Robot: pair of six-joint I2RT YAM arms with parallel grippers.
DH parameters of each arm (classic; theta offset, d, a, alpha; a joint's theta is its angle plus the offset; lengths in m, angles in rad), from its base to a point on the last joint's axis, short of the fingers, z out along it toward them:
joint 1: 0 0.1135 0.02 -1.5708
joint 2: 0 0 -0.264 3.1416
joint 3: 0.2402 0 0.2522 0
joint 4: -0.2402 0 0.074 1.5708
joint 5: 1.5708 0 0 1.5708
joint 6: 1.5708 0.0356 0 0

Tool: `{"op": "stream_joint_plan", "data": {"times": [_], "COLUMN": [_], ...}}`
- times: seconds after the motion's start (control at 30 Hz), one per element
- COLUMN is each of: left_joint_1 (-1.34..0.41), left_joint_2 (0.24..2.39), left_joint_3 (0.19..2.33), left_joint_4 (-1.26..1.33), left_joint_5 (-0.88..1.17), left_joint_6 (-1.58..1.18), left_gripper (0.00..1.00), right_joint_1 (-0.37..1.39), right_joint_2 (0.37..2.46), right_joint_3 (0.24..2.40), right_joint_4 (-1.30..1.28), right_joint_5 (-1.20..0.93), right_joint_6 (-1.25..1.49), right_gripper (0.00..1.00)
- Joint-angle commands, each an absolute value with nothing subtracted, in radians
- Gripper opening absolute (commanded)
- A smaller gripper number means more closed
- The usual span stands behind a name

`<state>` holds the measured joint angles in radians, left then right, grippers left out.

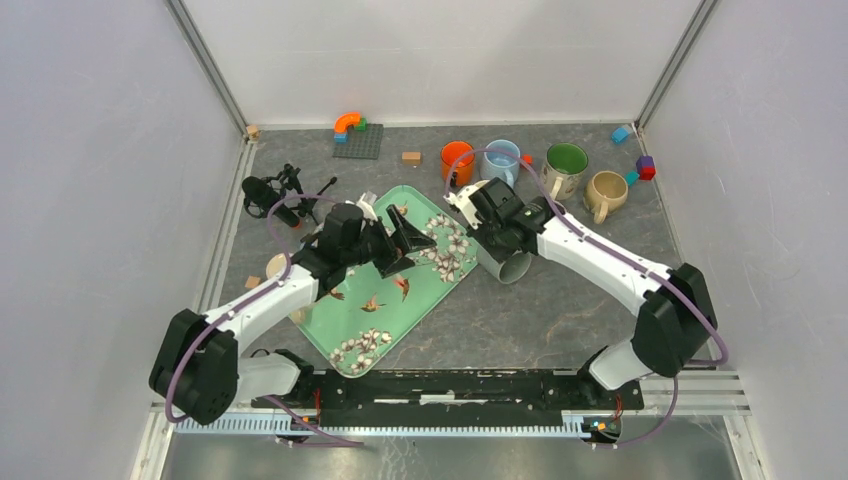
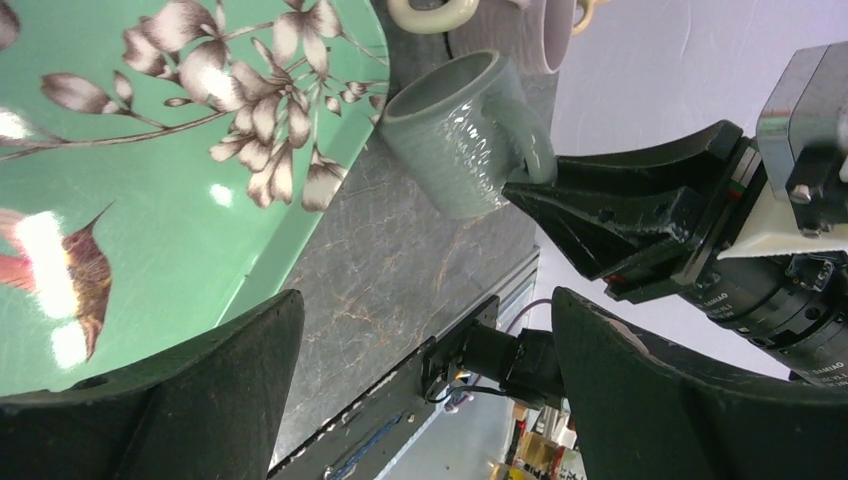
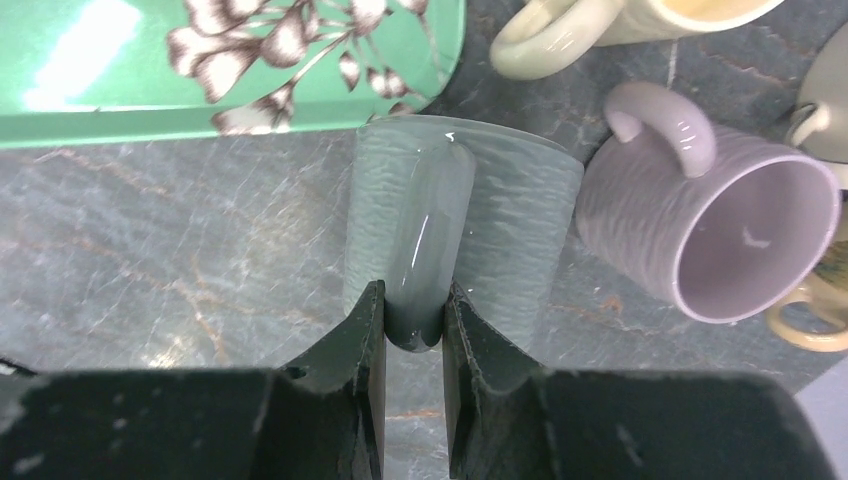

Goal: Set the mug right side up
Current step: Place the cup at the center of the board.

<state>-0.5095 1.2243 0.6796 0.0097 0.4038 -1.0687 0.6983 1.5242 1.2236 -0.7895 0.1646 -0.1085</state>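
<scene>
The mug (image 1: 507,266) is grey-green and ribbed. It is held tilted above the dark tabletop, just right of the green tray (image 1: 372,322), with its mouth toward the near edge. My right gripper (image 3: 413,310) is shut on the mug's handle (image 3: 428,235), which points up; the body (image 3: 520,225) shows on both sides of the fingers. The left wrist view shows the same mug (image 2: 450,140) with the right gripper's fingertips (image 2: 525,190) at its handle. My left gripper (image 2: 425,370) hangs open above the tray's (image 2: 150,200) right part, holding nothing.
Behind the held mug stand an orange mug (image 1: 457,160), a pale lilac mug (image 3: 700,230), a green-lined mug (image 1: 565,165) and a cream mug (image 1: 605,190). A grey brick plate (image 1: 358,140), small blocks and a black device (image 1: 270,195) sit at the back left.
</scene>
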Motion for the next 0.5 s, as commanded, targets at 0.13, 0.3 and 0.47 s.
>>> {"op": "stream_joint_plan", "data": {"times": [0.13, 0.3, 0.47], "left_joint_1": [-0.594, -0.656, -0.703], "left_joint_2": [1.304, 1.388, 1.414], "left_joint_3": [0.651, 0.665, 0.671], "left_joint_4": [0.254, 0.356, 0.379], "left_joint_5": [0.411, 0.41, 0.385], "left_joint_6": [-1.15, -1.207, -1.215], "left_gripper": [0.87, 0.73, 0.7], "right_joint_1": [0.702, 0.702, 0.702], "right_joint_2": [1.335, 1.274, 1.253], "right_joint_3": [1.143, 1.089, 1.068], "right_joint_4": [-0.879, -0.938, -1.005], "right_joint_5": [0.078, 0.068, 0.079], "right_joint_6": [-0.038, 0.022, 0.061], "right_gripper": [0.0, 0.0, 0.0]}}
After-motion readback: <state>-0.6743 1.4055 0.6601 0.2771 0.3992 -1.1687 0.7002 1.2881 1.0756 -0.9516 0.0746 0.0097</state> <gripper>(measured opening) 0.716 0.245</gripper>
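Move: The right hand still pinches the grey-green mug by its handle, the body about 5 cm below, 1 cm back and 1 cm right; bare table for it lies some 8 cm back, 4 cm right and 12 cm down. From that hand the cream mug is about 10 cm ahead and 2 cm left, the lilac mug 6 cm ahead and 11 cm right, both 8 cm lower. From the left hand the grey-green mug lies some 16 cm right, 1 cm back, 8 cm below. Right draws the pinched mug back and right, about 8 cm; left goes right 6 cm, its fingers narrowing. ##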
